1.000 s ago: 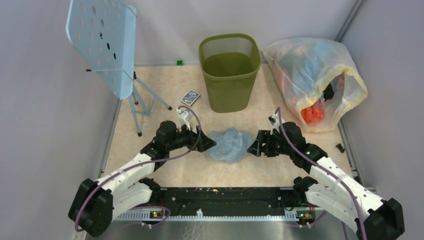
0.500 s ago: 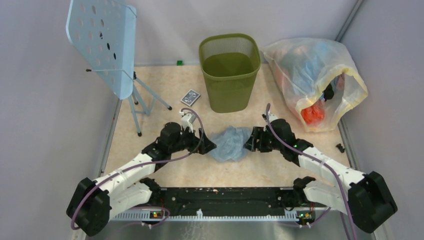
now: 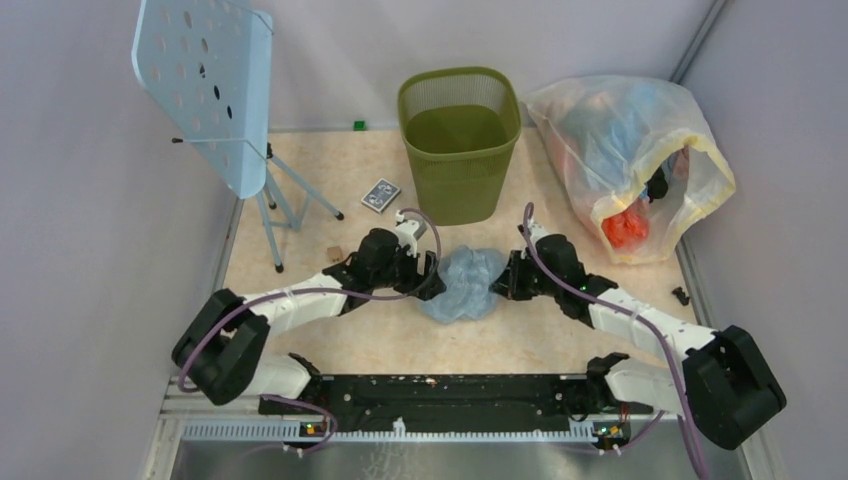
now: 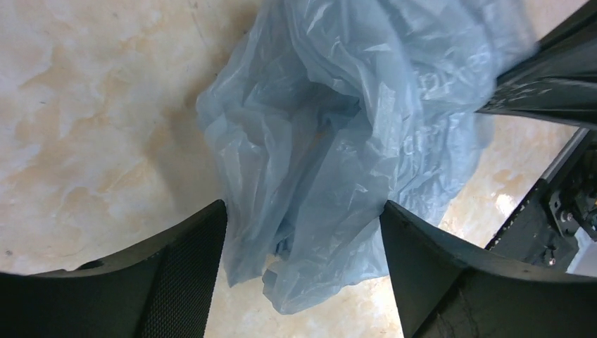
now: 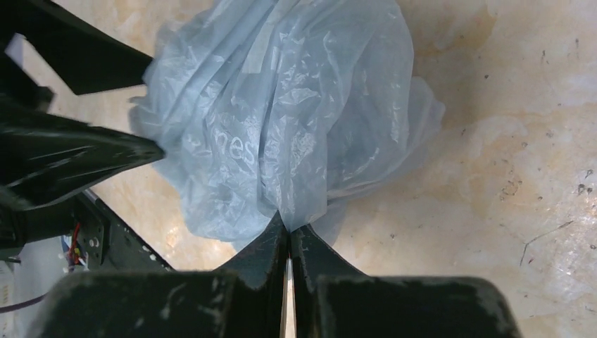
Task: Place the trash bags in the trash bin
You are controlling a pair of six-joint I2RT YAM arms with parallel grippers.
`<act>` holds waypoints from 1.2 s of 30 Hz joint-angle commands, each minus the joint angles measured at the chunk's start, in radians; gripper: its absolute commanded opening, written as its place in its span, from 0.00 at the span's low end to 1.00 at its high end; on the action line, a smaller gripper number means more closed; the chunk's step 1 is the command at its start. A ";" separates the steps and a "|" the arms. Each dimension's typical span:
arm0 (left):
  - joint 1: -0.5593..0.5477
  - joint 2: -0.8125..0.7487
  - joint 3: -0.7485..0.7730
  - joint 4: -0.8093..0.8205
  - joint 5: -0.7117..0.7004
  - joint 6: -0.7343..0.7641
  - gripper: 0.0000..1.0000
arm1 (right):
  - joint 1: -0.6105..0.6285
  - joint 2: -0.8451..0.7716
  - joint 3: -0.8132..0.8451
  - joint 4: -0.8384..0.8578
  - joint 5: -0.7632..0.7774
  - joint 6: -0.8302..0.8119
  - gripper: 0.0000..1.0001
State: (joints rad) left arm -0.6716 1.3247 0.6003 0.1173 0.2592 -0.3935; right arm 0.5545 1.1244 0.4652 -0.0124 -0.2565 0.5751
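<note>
A crumpled pale blue trash bag [image 3: 465,283] with white lettering lies on the table in front of the olive-green trash bin [image 3: 460,143]. My right gripper [image 5: 290,227] is shut, pinching a fold at the bag's [image 5: 281,120] right edge. My left gripper [image 4: 303,218] stands open, its two fingers straddling the left side of the bag [image 4: 331,141]. In the top view the left gripper [image 3: 430,275] and right gripper [image 3: 503,278] flank the bag.
A big clear-yellowish sack [image 3: 632,165] stuffed with coloured items stands at the right of the bin. A pale blue perforated stand [image 3: 215,85] on a tripod is at the back left. A small patterned card box [image 3: 380,194] lies left of the bin.
Both arms have moved in toward the bag. The right gripper has shut on the bag's right edge. The left gripper has pushed forward around the bag's left side.
</note>
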 commanded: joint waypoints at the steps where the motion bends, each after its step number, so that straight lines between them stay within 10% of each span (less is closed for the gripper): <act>1: -0.003 0.060 0.003 0.144 0.082 -0.008 0.79 | 0.008 -0.089 0.039 -0.007 -0.040 -0.029 0.00; 9: 0.017 0.076 -0.014 0.110 0.013 -0.074 0.02 | 0.008 -0.228 0.149 -0.255 0.148 -0.068 0.00; 16: 0.105 0.025 -0.084 0.093 0.038 -0.120 0.00 | 0.008 -0.366 0.201 -0.373 0.369 -0.096 0.03; 29: 0.141 -0.063 -0.072 0.006 0.121 -0.094 0.00 | 0.007 -0.421 0.312 -0.445 0.337 -0.163 0.04; 36: 0.141 -0.115 -0.027 -0.038 0.188 -0.114 0.03 | 0.007 -0.341 0.299 -0.423 0.186 -0.136 0.51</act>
State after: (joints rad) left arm -0.5327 1.2610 0.5255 0.0891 0.3893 -0.4992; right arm 0.5545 0.7315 0.7444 -0.4561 0.0402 0.4290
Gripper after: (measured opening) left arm 0.020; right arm 0.427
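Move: The left hand, open astride the left edge of the blue trash bag, has the bag's middle about 5 cm to its right, level ahead and 3 cm below; the trash bin is about 19 cm ahead and 4 cm right, the card deck some 18 cm ahead and 11 cm left. From the right hand, already pinching the bag's right side, the bag's middle lies about 6 cm left and 3 cm below, the bin 19 cm ahead and 7 cm left. Left fingers pinch the bag, drawing about 3 cm left; right rises some 14 cm and rightward, opening to release it. ##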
